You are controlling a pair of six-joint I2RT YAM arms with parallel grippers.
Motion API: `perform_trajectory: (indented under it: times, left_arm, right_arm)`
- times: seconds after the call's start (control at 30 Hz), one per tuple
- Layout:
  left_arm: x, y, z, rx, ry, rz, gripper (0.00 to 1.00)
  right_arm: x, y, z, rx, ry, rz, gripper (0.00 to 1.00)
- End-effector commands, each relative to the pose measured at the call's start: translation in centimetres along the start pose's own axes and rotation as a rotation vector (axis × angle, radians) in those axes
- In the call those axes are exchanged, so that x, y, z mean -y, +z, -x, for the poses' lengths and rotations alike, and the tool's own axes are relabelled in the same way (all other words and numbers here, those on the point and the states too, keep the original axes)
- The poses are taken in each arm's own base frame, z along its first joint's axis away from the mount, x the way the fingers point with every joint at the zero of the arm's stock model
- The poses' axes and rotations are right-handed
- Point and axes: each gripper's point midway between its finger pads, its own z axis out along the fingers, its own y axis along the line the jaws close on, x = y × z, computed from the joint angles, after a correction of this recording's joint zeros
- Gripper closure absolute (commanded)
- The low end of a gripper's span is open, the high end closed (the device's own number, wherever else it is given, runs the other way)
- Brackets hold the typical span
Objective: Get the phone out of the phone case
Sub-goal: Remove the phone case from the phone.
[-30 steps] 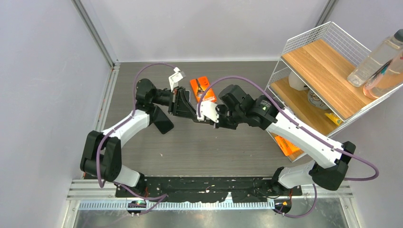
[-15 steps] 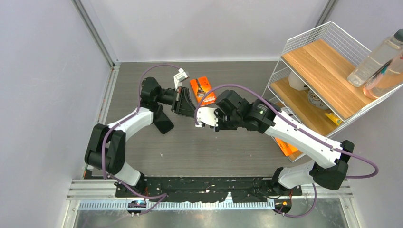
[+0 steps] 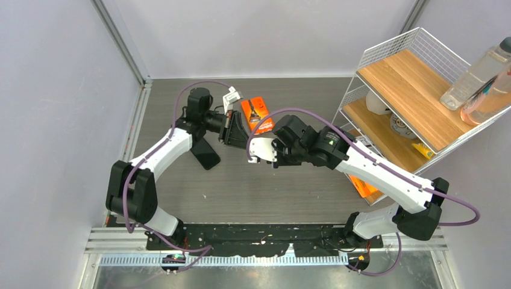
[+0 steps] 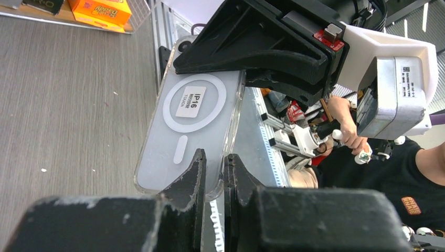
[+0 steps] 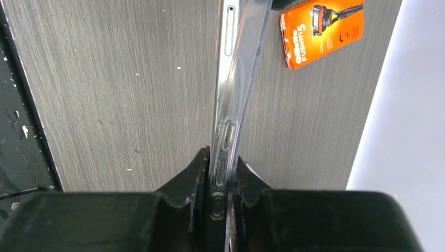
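An empty clear phone case [image 4: 194, 121] hangs in the air between both arms, above the table. The case's frosted back shows a white ring and an "IP16" sticker. My left gripper [image 4: 214, 163] is shut on the case's rim at its lower corner. At the opposite end my right gripper [image 5: 220, 157] is shut across the case, seen edge-on with the side buttons showing. In the top view the left gripper [image 3: 234, 129] and the right gripper [image 3: 249, 146] meet mid-table, and the case is mostly hidden between them.
An orange razor package [image 3: 257, 113] lies on the table just beyond the grippers. A black phone lies below the left forearm. A wire rack [image 3: 385, 57] with wooden shelves, bottles [image 3: 476, 75] and an orange box [image 3: 363, 183] stands at the right.
The left arm's wrist and elbow have swung toward the far side, turning its gripper. The right gripper shifted slightly nearer and left. Both stay shut on the empty case.
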Motion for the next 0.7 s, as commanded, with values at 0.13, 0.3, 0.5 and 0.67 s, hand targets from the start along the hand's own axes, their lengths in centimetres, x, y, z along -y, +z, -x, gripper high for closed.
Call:
perform_trajectory:
  times: [0.13,0.3,0.5,0.67]
  left_arm:
    - [-2.8,-1.4,0.3,-0.018,0.136,0.253,1.0]
    - [-1.7,-1.9,-0.1,-0.09,0.204,0.272,0.85]
    - [-0.3,-2.5,-0.7,-0.164,0.289,0.289,0.56]
    - [0.9,-3.1,-1.2,-0.21,0.357,0.315,0.16]
  right_arm:
    - [-1.1,-2.7,7.0,0.355,-0.105,0.048,0.95]
    - [-1.0,-2.8,6.5,0.373,-0.06,0.083,0.95]
    - [-0.6,-2.5,5.7,0.385,0.007,0.128,0.95]
    - [-0.2,-2.4,5.0,0.393,0.065,0.153,0.95]
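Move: The left fingers are nearly shut at the left end of the cased phone, at its upper back corner. The cased phone's middle is some 6 cm right, 1 cm back and 2 cm below; the right hand grips the far end, with that middle about 6 cm left, 1 cm ahead and level. Some 24 cm below the left hand lie the silver-framed phone, 22 cm ahead and 6 left, and the orange box, 27 ahead and 3 right. The left hand first eases up about 1.5 cm with its fingers still nearly shut at the case corner, then spreads them wide, lets the corner go and backs off leftward, about 2 cm in all, sinking a little as the wrist rolls some 20 degrees, its forward side going up. The right hand keeps its pinch on the far end and follows about 2 cm to the left and 1 cm back, tilting so that the free end of the cased phone lifts. ##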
